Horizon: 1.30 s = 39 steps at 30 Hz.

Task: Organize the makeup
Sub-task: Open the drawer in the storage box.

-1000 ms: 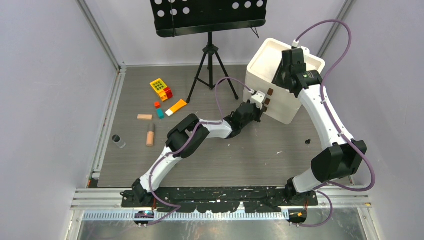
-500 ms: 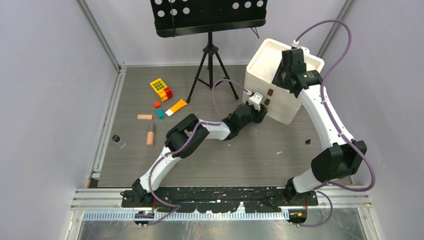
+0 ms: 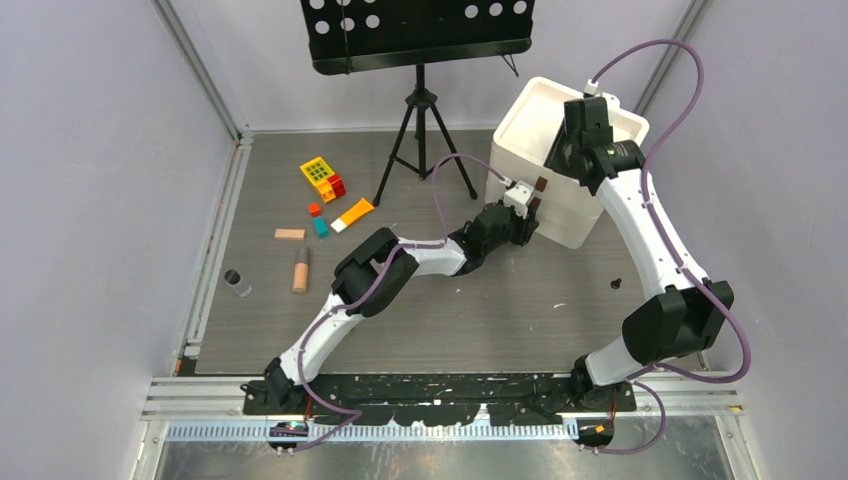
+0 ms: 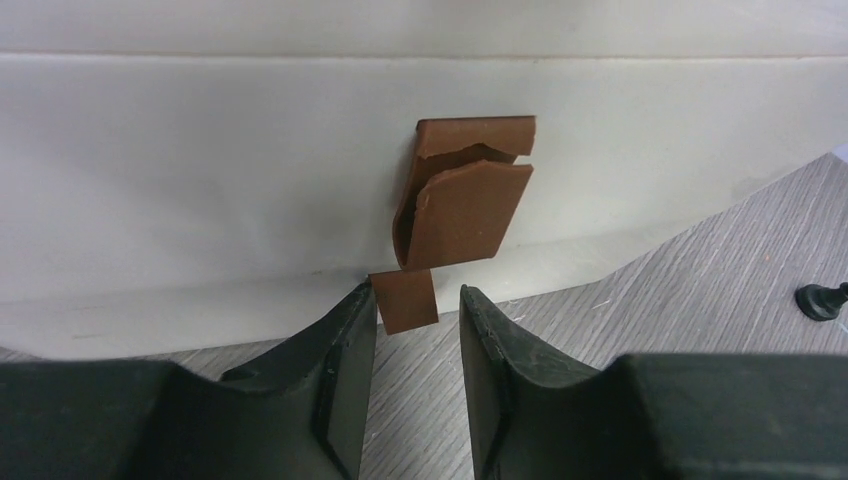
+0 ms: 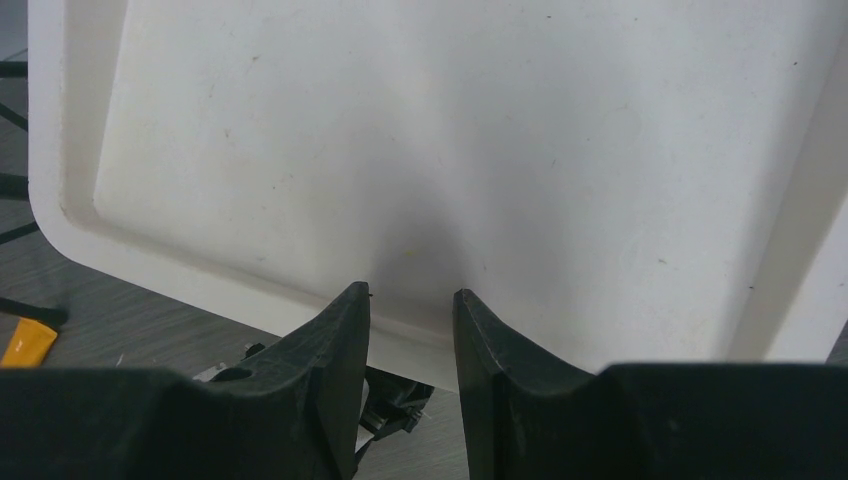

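The makeup I can see lies far left on the table: a tan tube (image 3: 300,270) and a clear black-capped bottle (image 3: 237,283). My left gripper (image 3: 527,210) is at the front of the white drawer box (image 3: 570,225), down by its lowest drawer. In the left wrist view the gripper (image 4: 415,308) is open. A small brown handle tab (image 4: 405,300) sits just beyond the tips, close to the left finger (image 4: 345,340). Two larger brown handles (image 4: 465,205) are above it. My right gripper (image 5: 410,300) is open and empty over the box's white top tray (image 5: 450,130).
A yellow toy block (image 3: 318,172), red and teal blocks (image 3: 320,227), an orange-and-white piece (image 3: 352,214) and a flat tan piece (image 3: 290,234) lie at the left. A music stand's tripod (image 3: 425,130) stands behind. A small black item (image 3: 616,284) lies right of centre.
My left gripper was shut and has opened. It has shifted slightly right, toward the box front. The right arm has not moved.
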Motion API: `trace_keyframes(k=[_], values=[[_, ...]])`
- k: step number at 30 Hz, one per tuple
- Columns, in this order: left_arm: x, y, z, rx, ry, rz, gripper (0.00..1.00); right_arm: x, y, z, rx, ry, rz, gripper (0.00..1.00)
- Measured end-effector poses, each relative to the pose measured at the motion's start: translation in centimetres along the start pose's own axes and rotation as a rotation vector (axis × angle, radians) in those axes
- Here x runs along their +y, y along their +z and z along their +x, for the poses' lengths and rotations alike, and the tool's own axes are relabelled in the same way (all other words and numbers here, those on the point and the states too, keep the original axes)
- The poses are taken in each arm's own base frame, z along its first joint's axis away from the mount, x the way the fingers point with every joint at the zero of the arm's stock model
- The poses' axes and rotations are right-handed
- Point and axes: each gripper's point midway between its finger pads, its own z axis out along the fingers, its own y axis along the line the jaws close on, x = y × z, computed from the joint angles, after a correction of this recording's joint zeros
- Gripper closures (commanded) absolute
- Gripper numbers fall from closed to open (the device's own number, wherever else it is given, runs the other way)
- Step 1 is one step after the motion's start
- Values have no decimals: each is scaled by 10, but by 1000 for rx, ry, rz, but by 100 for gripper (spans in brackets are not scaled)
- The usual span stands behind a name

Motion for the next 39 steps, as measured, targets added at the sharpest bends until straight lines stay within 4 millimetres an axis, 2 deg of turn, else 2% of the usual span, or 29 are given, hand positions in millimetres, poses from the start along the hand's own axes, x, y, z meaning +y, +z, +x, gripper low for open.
trace_keyframes(k=[8,12,15,16,25,29,39], values=[[3,3,10,42,3,-15,63,0,0,0,1,0,0,58],[2,5,16,51,1,-14,79,0,0,0,2,-1,0,58],[3,6,18,51,1,-16,98,0,0,0,2,-1,0,58],[3,7,18,50,-3,-16,100,0,0,0,2,-1,0,58],[4,5,19,29,-1,-17,100,0,0,1,2,-1,1,58],[2,-8,16,13,-3,3,100,0,0,1,5,-2,0,58],[-3,-68,29,97,8,60,100,2,-1,3,8,-8,-2,58]])
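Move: Just in front of the storage box's bottom drawer, the open left hand has that drawer's brown tab about 1 cm ahead, 1 cm to its right and 2 cm below. The middle drawer's tab stands some 5 cm above the bottom one, and the black pawn lies around 12 cm back and 18 cm right of the hand. From the right hand, in the box's top tray, the bottom tab is about 5 cm back, 4 cm left and 17 cm down. Sinking about 2 cm past the middle tab, the left hand brings its fingers around the bottom drawer's tab and closes them to pinch it. After a short hold it pulls back and to the left in equal parts, roughly 7 cm, nearly level and gathering speed, drawing the drawer away from the box. The right hand stays in the tray near its front rim, fingers partly open. ##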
